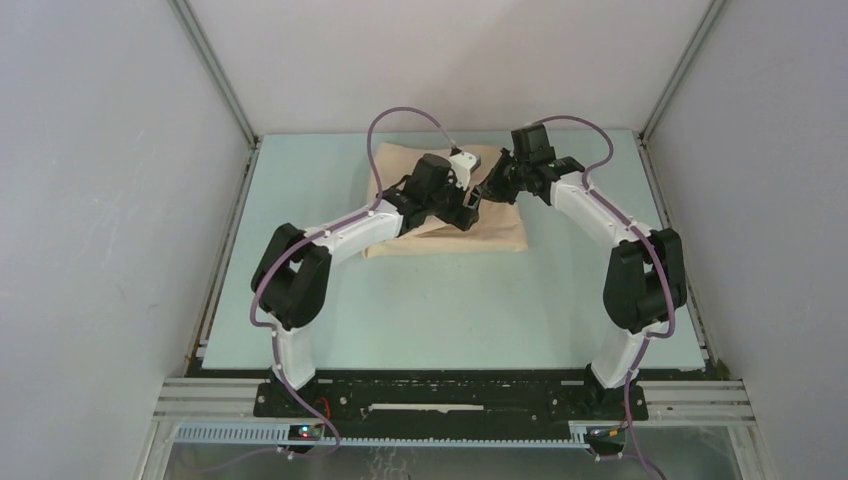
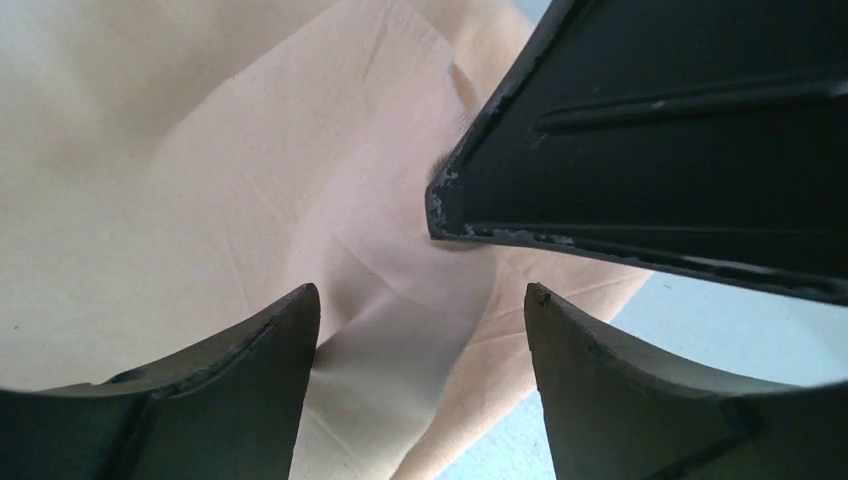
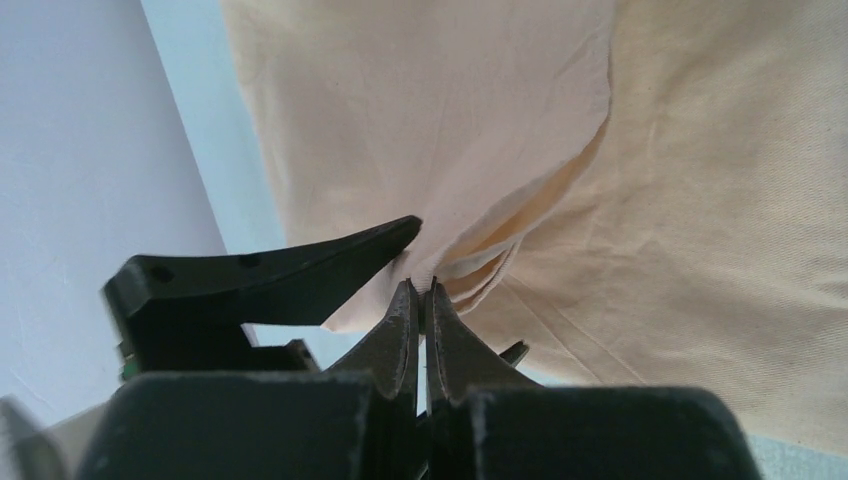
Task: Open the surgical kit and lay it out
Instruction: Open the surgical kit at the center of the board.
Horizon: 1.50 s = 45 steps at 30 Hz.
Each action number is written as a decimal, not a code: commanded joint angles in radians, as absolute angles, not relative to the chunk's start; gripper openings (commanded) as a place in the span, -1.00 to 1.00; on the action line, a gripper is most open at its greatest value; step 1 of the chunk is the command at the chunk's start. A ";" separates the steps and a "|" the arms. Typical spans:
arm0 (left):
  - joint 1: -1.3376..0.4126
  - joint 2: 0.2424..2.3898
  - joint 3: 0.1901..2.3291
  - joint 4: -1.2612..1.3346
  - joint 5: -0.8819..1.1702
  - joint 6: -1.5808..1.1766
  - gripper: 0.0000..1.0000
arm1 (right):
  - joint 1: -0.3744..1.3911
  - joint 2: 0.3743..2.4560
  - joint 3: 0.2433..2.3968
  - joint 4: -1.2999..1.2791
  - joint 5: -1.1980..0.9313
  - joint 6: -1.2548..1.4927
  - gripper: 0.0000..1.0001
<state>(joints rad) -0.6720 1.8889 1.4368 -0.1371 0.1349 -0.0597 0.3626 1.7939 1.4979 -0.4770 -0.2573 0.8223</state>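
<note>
The surgical kit shows only as a folded beige cloth wrap lying at the far middle of the table; whatever is inside it is hidden. My right gripper is shut, pinching a raised fold of the cloth over the middle of the wrap. My left gripper stands open just beside it, its fingers on either side of a hanging strip of the cloth without clamping it. The right gripper's black finger crosses the left wrist view. From above, both grippers meet over the wrap, left and right.
The pale green table is closed in by grey walls on the left, right and back, with aluminium posts at the far corners. Both arms arch inward from their bases at the near edge, with purple cables looping above the wrap.
</note>
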 commanded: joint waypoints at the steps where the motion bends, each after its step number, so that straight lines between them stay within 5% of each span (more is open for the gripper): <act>1: -0.678 1.910 1.506 -0.098 0.083 -0.037 0.51 | 0.374 1.781 1.556 -0.479 -0.285 0.838 -1.00; 4: -0.678 1.917 1.514 -0.077 0.037 -0.044 0.21 | 0.374 1.787 1.571 -0.483 -0.287 0.835 -1.00; 8: -0.677 1.925 1.534 -0.060 -0.031 -0.058 -0.48 | 0.374 1.804 1.596 -0.493 -0.290 0.829 -0.87; 12: -0.667 1.929 1.546 -0.048 -0.049 -0.084 -0.98 | 0.370 1.806 1.627 -0.512 -0.287 0.816 -0.33; 17: -0.626 1.910 1.537 -0.040 -0.099 -0.142 -1.00 | 0.349 1.763 1.633 -0.537 -0.253 0.794 0.49; 21: -0.562 1.877 1.517 -0.053 -0.154 -0.184 -1.00 | 0.322 1.689 1.564 -0.525 -0.230 0.780 0.75; 45: 0.213 1.776 1.311 -0.300 -0.557 -0.408 -1.00 | 0.279 1.395 1.382 -0.546 -0.199 0.639 0.83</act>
<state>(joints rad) 0.1329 1.7676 1.3155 -0.2405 -0.4931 -0.3492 0.2752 1.4425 1.3914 -0.5430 -0.2005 0.6876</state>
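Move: The surgical kit's raised flap is about 2 cm ahead of the left hand, between its open fingers at about their height; the right hand already pinches this flap in its shut tips. From the left hand, the kit's middle lies about 2 cm ahead, 6 cm left and 8 cm below. The kit's near edge is about 9 cm back, directly in line and equally low. The table's left edge is roughly 50 cm left, level with the hand. The kit's flap passes from hand to hand: the left fingers close and pinch it while easing about 3 cm forward, and the right fingers open and let go, that hand then backing off up, right and slightly back. Keeping its pinch, the left hand sweeps the flap some 48 cm left in a fast arc, first bowing forward, then coming partly back, and swings about 85 degrees counter-clockwise. ##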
